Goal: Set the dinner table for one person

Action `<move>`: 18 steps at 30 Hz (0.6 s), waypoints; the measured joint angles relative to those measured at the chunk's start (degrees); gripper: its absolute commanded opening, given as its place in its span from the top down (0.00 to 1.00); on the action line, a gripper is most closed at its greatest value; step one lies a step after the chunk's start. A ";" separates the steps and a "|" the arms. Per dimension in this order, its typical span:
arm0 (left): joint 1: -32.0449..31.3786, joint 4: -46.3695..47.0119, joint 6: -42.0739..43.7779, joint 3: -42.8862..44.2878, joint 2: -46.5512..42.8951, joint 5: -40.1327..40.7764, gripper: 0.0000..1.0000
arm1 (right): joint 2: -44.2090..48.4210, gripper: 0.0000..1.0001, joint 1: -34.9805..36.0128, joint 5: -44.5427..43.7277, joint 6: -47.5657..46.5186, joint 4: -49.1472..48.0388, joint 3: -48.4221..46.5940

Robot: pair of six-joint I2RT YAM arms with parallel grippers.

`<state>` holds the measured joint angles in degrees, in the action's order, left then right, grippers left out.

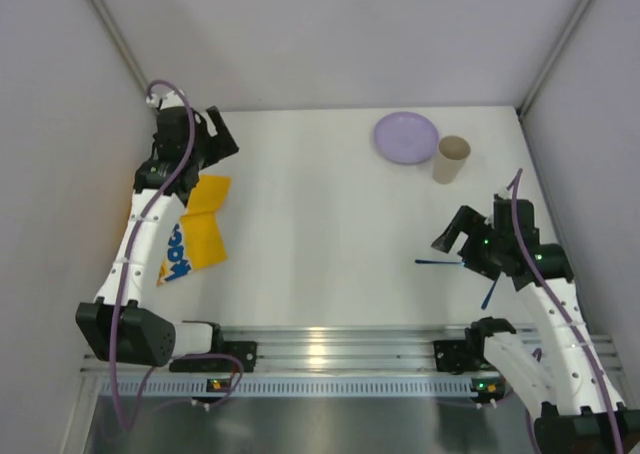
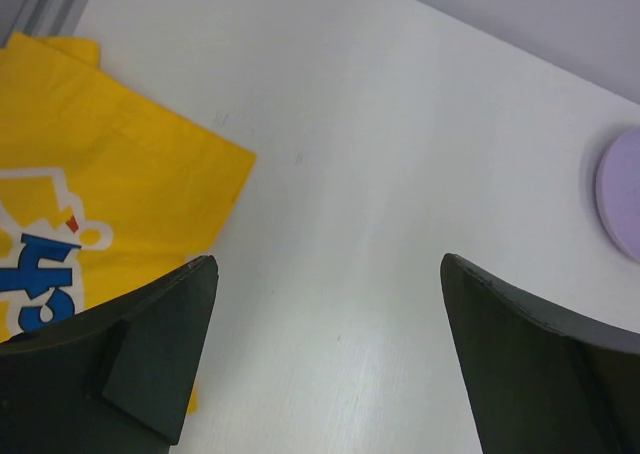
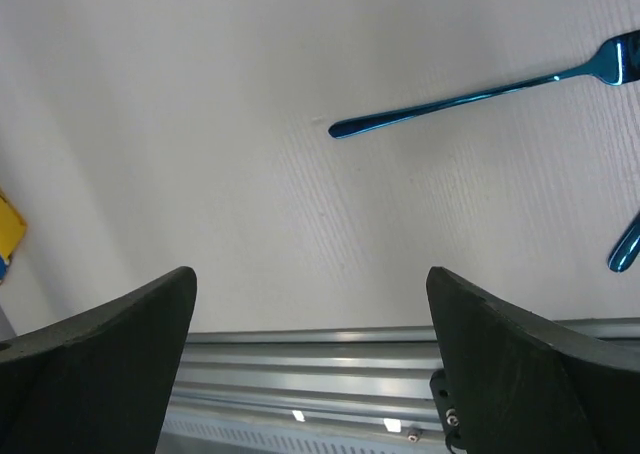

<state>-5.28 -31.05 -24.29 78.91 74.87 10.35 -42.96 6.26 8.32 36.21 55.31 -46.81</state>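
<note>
The white dinner table (image 1: 320, 204) carries a folded yellow printed mat (image 1: 203, 229) at its left, partly under my left arm. A lilac plate (image 1: 406, 136) and a tan cup (image 1: 450, 159) stand at the back right. A shiny blue fork (image 1: 438, 263) and a second blue utensil (image 1: 488, 294) lie near the right front. My left gripper (image 1: 218, 134) hovers open over bare table beside the mat (image 2: 100, 194). My right gripper (image 1: 452, 236) is open above the fork (image 3: 470, 96), holding nothing.
A ribbed silver rail (image 1: 340, 349) runs along the near edge, with both arm bases on it. Grey walls close the table in at the left, back and right. The plate's edge (image 2: 620, 194) shows at the right of the left wrist view.
</note>
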 measured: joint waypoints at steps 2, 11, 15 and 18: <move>0.00 -2.08 -0.98 0.07 0.02 -0.02 0.01 | -0.68 0.00 0.00 -0.02 0.00 0.42 0.17; 0.50 3.82 -6.47 -11.52 -7.41 -6.88 0.01 | -3.21 0.00 0.00 0.35 2.05 0.37 3.32; 0.59 10.95 -13.35 -27.02 -19.65 -9.77 0.01 | -3.67 0.00 0.00 2.08 4.98 -1.46 4.98; 0.76 11.06 -14.99 -28.98 -21.00 -11.10 0.05 | -5.86 0.00 0.00 4.31 7.37 -2.97 6.82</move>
<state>-4.51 -19.99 -39.29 49.93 53.87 -0.75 -48.82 6.26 12.62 43.57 52.34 -39.99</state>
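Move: The fork lies about 3 cm ahead of the right hand, its middle some 2 cm to the right and about 15 cm below. The second blue utensil is roughly 11 cm right and 1 cm back, at table height; the cup stands some 29 cm ahead, 5 cm right and 10 cm lower. From the left hand, the yellow napkin's middle is about 15 cm left, 7 cm back and 29 cm down. Lower the open right gripper about 5 cm towards the fork, easing slightly left late on and tipping the fingers some 10 degrees further down. Meanwhile draw the open left gripper back about 7 cm and down 6 cm, drifting right beside the napkin, and roll it so its left side dips about 20 degrees. Touch nothing with either. ##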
